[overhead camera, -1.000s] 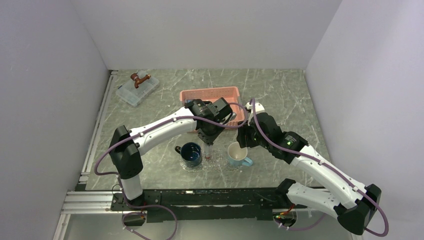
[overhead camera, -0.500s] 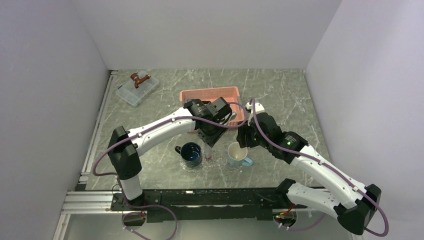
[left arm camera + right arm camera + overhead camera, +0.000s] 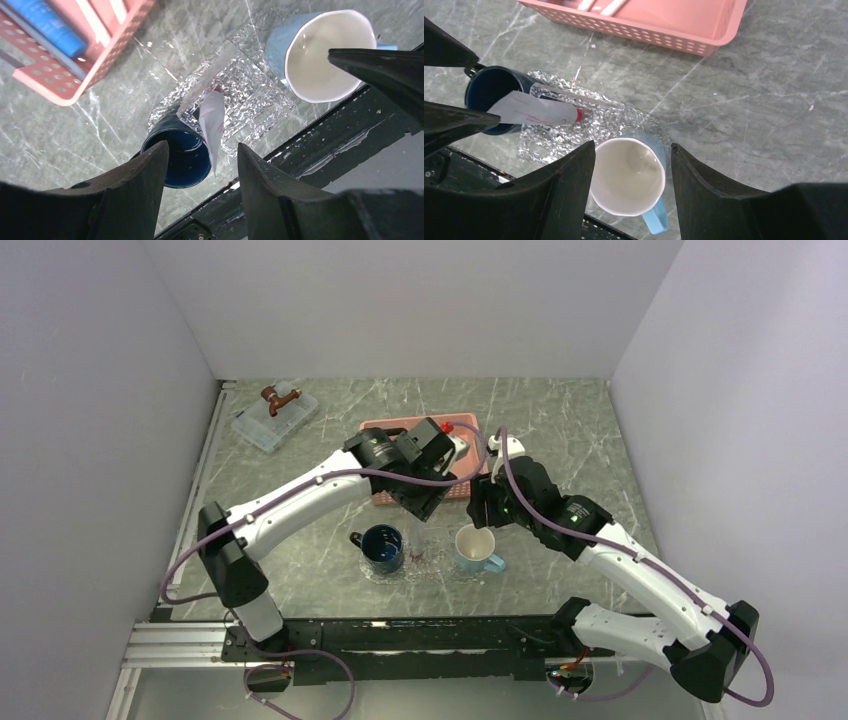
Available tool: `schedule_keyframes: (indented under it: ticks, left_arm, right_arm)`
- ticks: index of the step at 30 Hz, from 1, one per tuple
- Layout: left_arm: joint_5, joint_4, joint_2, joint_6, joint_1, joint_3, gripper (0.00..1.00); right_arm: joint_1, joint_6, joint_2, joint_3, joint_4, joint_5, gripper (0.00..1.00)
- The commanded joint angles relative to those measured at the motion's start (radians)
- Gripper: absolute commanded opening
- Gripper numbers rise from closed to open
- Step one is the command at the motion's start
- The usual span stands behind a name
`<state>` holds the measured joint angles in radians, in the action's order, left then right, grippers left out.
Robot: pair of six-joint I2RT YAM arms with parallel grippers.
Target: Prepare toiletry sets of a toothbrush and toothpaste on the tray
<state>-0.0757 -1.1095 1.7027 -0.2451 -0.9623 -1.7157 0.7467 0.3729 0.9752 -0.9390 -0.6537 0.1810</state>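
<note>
One toothpaste point(image 3: 536, 112) shows its whitish side. Its red cap rests on the clear bumpy tray point(image 3: 609, 117), and its flat end points up, clear of the dark blue mug point(image 3: 489, 87). My left gripper point(image 3: 202, 150) hangs open above that mug and tube, with nothing between its fingers. A second toothpaste point(image 3: 47, 22), blue, lies in the pink basket point(image 3: 60, 85) beside a whitish toothbrush point(image 3: 97, 22). My right gripper point(image 3: 633, 147) stands open over the light blue mug point(image 3: 629, 177) and touches nothing.
Both mugs stand on the tray point(image 3: 430, 568), dark blue mug point(image 3: 383, 548) on the left and light blue mug point(image 3: 476, 548) on the right. The basket point(image 3: 465, 424) lies behind the arms. A clear lidded box point(image 3: 273, 420) sits at the back left. The table's front edge runs just beyond the tray.
My left gripper has opened, let go of the toothpaste and risen back toward the basket. The tube now stands upright on the tray between the mugs. The right gripper shifted only slightly.
</note>
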Motion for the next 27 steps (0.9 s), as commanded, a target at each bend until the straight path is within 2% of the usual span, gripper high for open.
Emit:
schedule_keyframes:
  ticks: [1, 11, 14, 15, 21, 23, 27]
  left_arm:
    - [-0.058, 0.045, -0.121, -0.003, 0.026, -0.025, 0.60]
    - [-0.054, 0.141, -0.289, -0.035, 0.130, 0.078, 0.72]
    - [0.021, 0.178, -0.306, -0.047, 0.203, 0.110, 0.76]
    - [0.059, 0.189, -0.303, -0.050, 0.233, 0.110, 0.77]
    - [0.066, 0.190, -0.186, -0.037, 0.332, 0.028, 0.83]
    - [0.066, 0.194, -0.136, -0.040, 0.349, 0.000, 0.97]
    - [0.091, 0.213, -0.040, -0.050, 0.380, -0.044, 0.99]
  right_arm:
    - [-0.003, 0.004, 0.029, -0.069, 0.067, -0.010, 0.60]
    - [-0.007, 0.016, 0.178, -0.184, 0.132, -0.035, 0.61]
    - [-0.009, 0.018, 0.236, -0.257, 0.122, -0.022, 0.61]
    - [-0.010, 0.018, 0.246, -0.268, 0.125, -0.017, 0.61]
    - [-0.025, 0.021, 0.261, -0.298, 0.126, -0.003, 0.62]
    - [-0.028, 0.016, 0.256, -0.300, 0.115, -0.002, 0.62]
    - [-0.036, 0.008, 0.225, -0.290, 0.085, 0.017, 0.62]
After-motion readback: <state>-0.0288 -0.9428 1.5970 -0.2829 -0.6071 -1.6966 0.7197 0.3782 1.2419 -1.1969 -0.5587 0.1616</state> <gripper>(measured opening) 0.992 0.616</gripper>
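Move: The blue toothpaste in the pink basket lies about 16 cm ahead of the left hand, 8 cm to its left and 17 cm below. The left toothbrush is beside it, some 4 cm left of that hand; the dark mug sits 6 cm back and 8 cm left. From the right hand, the right toothbrush is roughly 15 cm ahead, 10 cm left and 17 cm down, the light blue mug 4 cm back, straight below. Left hand rises, then sweeps some 13 cm forward-left towards the blue toothpaste, opening wide; right hand follows forward-left. ##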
